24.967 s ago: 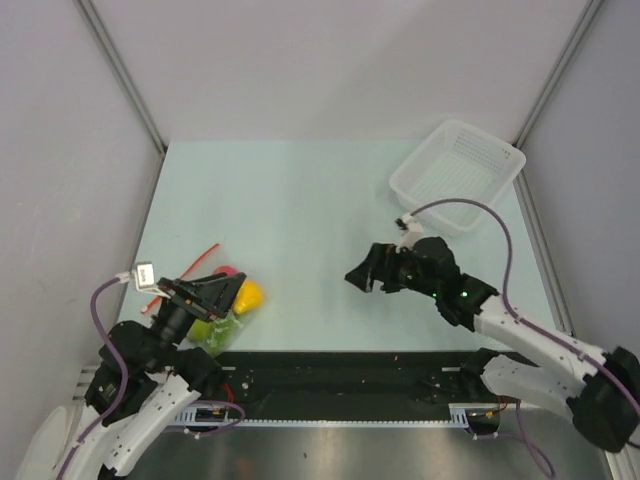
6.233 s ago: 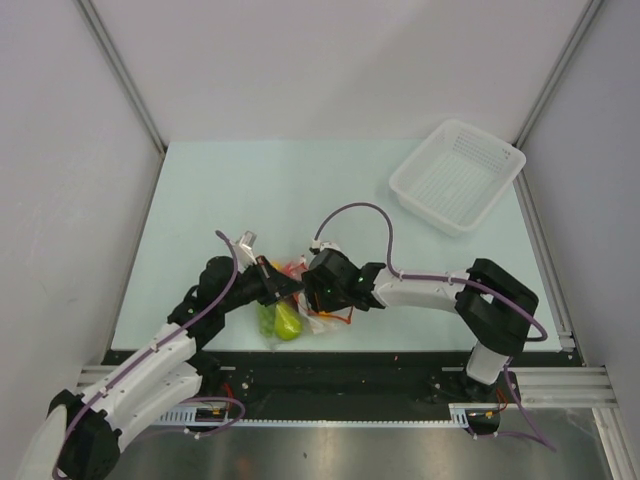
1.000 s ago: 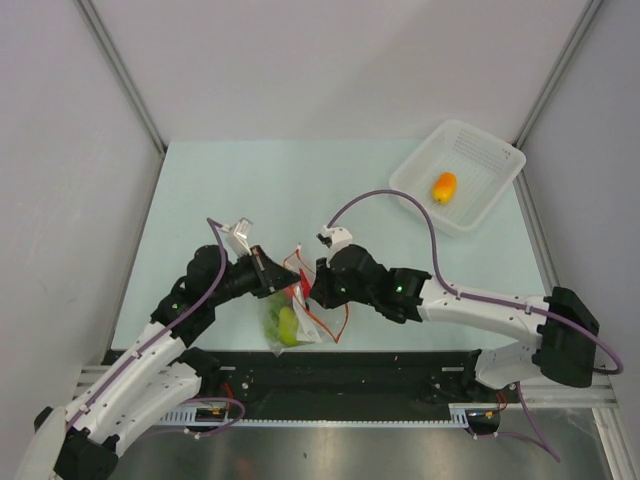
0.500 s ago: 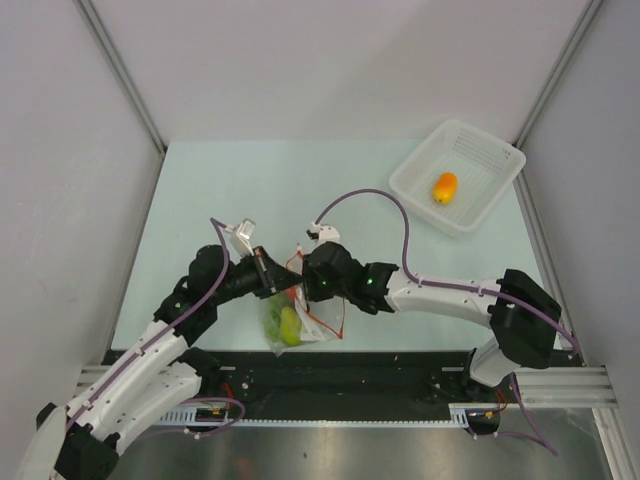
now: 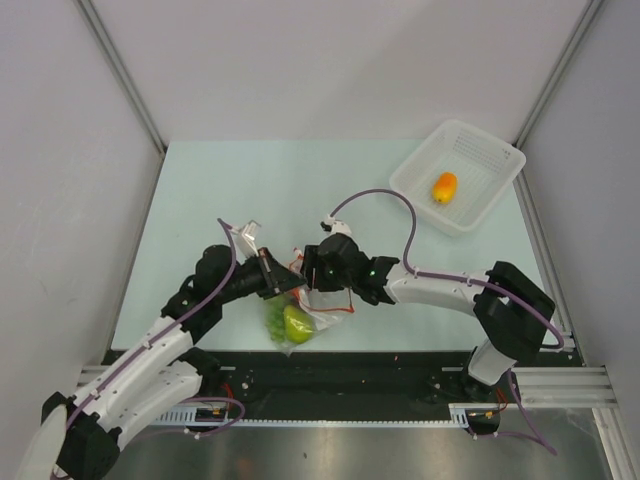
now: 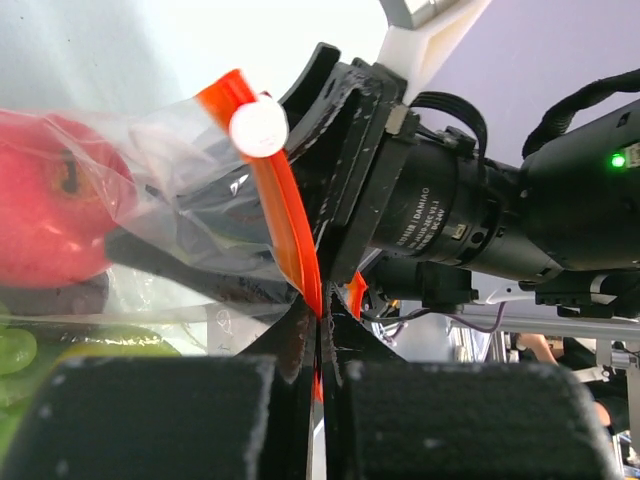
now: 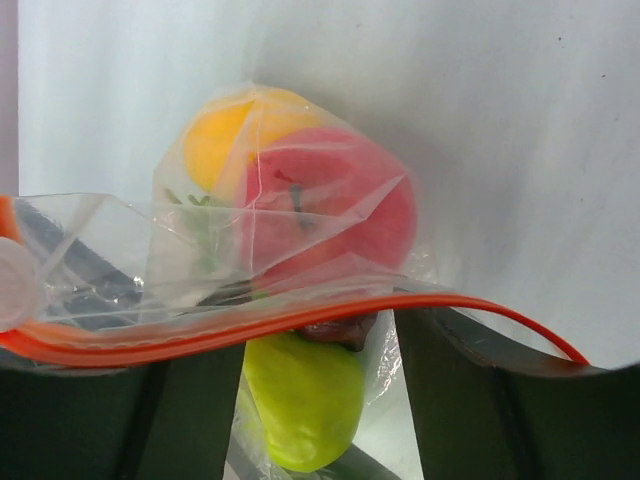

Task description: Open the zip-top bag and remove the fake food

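The clear zip-top bag (image 5: 290, 312) hangs just above the table's near edge, between my two grippers. My left gripper (image 6: 322, 330) is shut on its orange-red zip strip (image 6: 280, 210). My right gripper (image 7: 315, 340) is open at the bag's mouth, and the strip (image 7: 250, 325) runs across both of its fingers. Fake food shows through the plastic: a red apple (image 7: 330, 205), a yellow fruit (image 7: 225, 130) and a green fruit (image 7: 300, 400), which lies between the right fingers. In the top view the green fruit (image 5: 297, 323) sits low in the bag. An orange oval fruit (image 5: 444, 187) lies in the basket.
The white mesh basket (image 5: 480, 160) stands at the far right corner of the pale table (image 5: 250, 190). The black rail (image 5: 350, 375) runs along the near edge just below the bag. The right arm's wrist motor (image 6: 440, 220) is close in front of my left gripper.
The right gripper's jaws have spread from nearly shut to open at the bag's mouth. The left gripper keeps its hold on the strip, and the bag has shifted slightly.
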`<state>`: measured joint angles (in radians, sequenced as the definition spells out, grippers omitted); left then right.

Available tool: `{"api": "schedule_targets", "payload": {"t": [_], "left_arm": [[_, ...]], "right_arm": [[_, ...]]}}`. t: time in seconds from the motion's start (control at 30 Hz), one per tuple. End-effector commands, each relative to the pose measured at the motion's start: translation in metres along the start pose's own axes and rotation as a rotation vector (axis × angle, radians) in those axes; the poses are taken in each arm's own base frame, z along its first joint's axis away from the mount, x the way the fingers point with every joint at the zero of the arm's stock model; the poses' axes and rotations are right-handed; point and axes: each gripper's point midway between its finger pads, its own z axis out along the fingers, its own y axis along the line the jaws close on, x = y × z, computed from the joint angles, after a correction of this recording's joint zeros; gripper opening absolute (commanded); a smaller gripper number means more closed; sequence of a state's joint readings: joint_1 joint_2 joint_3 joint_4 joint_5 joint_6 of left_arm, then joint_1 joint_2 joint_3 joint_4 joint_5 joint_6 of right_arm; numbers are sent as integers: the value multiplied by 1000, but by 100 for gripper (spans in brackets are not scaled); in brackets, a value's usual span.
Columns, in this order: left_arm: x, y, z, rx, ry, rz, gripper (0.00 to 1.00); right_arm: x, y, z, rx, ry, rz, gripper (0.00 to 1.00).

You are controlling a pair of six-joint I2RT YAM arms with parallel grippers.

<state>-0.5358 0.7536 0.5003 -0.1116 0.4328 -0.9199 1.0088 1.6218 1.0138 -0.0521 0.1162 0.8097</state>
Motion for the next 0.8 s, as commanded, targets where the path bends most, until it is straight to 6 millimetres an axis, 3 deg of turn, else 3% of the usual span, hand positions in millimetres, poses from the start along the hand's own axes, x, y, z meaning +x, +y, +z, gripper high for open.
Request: {"api": "schedule_targets", "payload": {"t": [0.0, 0.2, 0.43, 0.63, 0.77], "left_arm": [[-2, -8, 3, 52, -4, 7, 0], [0, -5, 8, 51, 9, 2, 0], [0, 4, 12, 22, 0, 0, 0], [6, 17, 16, -12, 16, -17, 0], [5, 17, 17, -1, 7, -13, 0]], "right_arm": [[-7, 25, 7, -90, -25, -19, 69], [-2, 32, 22, -139, 8, -10, 83], [5, 32, 42, -192, 45, 11, 87], [11, 53, 45, -407, 108, 70, 90], [16, 55, 47, -457, 119, 107, 92]]}}
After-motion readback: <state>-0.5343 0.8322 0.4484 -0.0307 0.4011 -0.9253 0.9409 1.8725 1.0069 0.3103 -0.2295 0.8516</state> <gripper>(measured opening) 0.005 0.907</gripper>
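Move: The right hand's tips are just inside the bag mouth. The apple, probably its aim, lies about 7 cm left, 3 cm ahead and 6 cm below. From the right hand, the dark food is roughly 5 cm left, 2 cm back and 7 cm down; the green pear 4 cm left, 6 cm back and 7 cm down. The left hand, pinching the orange rim, has the apple some 7 cm ahead, 4 cm left and 14 cm below. Left and downward, deeper through the bag mouth towards the apple, the right hand travels some 6–7 cm, sinking first and then swinging more to the left while its wrist rolls and turns counter-clockwise, about 15 degrees in all. Its fingers spread from just over half to nearly full opening. The left hand keeps its pinch on the orange rim and lowers it about 3 cm. ##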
